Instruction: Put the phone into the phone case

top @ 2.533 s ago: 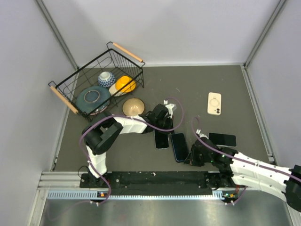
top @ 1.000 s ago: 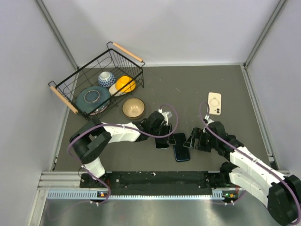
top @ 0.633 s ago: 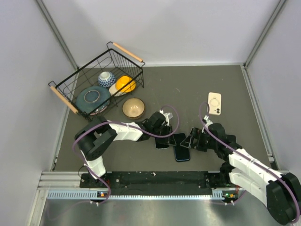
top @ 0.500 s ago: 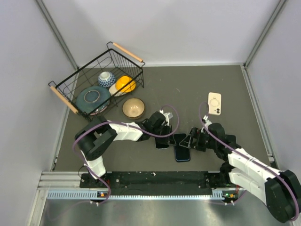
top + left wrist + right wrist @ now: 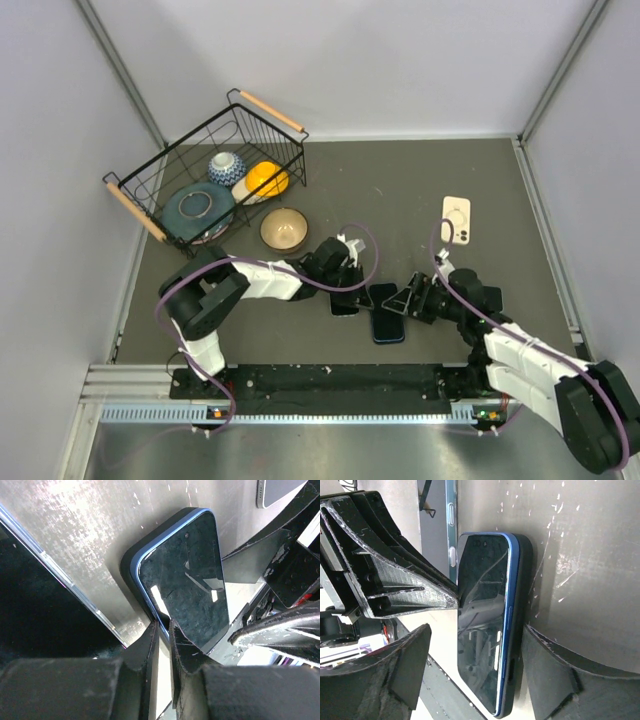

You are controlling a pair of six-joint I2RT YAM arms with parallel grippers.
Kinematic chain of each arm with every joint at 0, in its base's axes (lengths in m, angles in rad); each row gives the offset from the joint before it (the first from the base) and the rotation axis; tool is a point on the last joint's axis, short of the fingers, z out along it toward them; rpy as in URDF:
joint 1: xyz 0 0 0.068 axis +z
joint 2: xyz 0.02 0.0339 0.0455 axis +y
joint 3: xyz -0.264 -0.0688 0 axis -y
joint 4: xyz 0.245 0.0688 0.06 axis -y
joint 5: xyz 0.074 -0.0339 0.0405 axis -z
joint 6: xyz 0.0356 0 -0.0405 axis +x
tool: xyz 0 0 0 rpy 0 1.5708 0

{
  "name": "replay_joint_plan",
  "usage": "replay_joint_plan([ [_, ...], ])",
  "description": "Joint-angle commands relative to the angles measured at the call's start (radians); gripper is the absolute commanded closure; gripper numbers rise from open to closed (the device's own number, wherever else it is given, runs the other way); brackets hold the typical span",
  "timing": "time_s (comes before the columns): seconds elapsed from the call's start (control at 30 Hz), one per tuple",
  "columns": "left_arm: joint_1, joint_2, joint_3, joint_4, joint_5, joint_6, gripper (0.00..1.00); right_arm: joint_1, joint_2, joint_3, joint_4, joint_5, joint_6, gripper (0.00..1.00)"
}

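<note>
A blue-edged phone [image 5: 386,313] lies screen up near the table's front, in a dark phone case [image 5: 127,566] that shows along its side [image 5: 523,580]. In the left wrist view the phone [image 5: 186,575] looks slightly lifted out of the case on the near side. My left gripper [image 5: 164,630] is shut on the phone's edge, its fingers nearly together. It shows from the top view [image 5: 363,291] at the phone's left long edge. My right gripper [image 5: 476,630] is open and straddles the phone's width [image 5: 401,303]. One finger [image 5: 547,660] rests against the case; the other stands off.
A second dark phone [image 5: 343,301] lies just left of the blue one. A white phone case [image 5: 456,220] lies at the back right. A tan bowl [image 5: 283,228] sits beside a black wire basket [image 5: 135,205] of dishes at the left.
My left gripper's fingers have closed down onto the phone's edge. The right gripper has opened and shifted slightly along the phone.
</note>
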Motion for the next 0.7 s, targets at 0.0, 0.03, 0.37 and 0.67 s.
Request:
replay_joint_plan([
  [0.0, -0.018, -0.002, -0.031, 0.072, 0.018, -0.004, 0.86, -0.001, -0.056, 0.002, 0.148, -0.121, 0.044, 0.32],
  [0.03, -0.018, -0.005, -0.035, 0.074, 0.018, -0.006, 0.86, -0.002, -0.067, 0.002, 0.137, -0.109, 0.036, 0.37],
  [0.37, -0.018, -0.006, -0.038, 0.077, 0.01, -0.006, 0.86, -0.007, -0.151, 0.023, -0.022, -0.04, -0.021, 0.84],
  [0.67, -0.018, 0.015, -0.049, 0.087, 0.013, 0.008, 0.86, -0.005, -0.023, 0.055, -0.03, -0.046, -0.074, 0.9],
])
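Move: The cased phone's middle lies some 5 cm to the right of the left hand and 3 cm nearer the base; the shut left fingertips are already on its left long edge. From the open right hand the middle is about 3 cm left, 3 cm back and barely lower. The clear-cased phone lies about 6 cm left of the left hand and 3 cm ahead; the black phone lies some 20 cm right of the right hand and 2 cm ahead. Close the right fingers from wide open onto the right long edge of the black case and the phone in it, pinching that side, while the right hand lifts about 1 cm and then eases down roughly half of it. Keep the left fingers nearly shut at the phone's left edge, staying almost in place. ##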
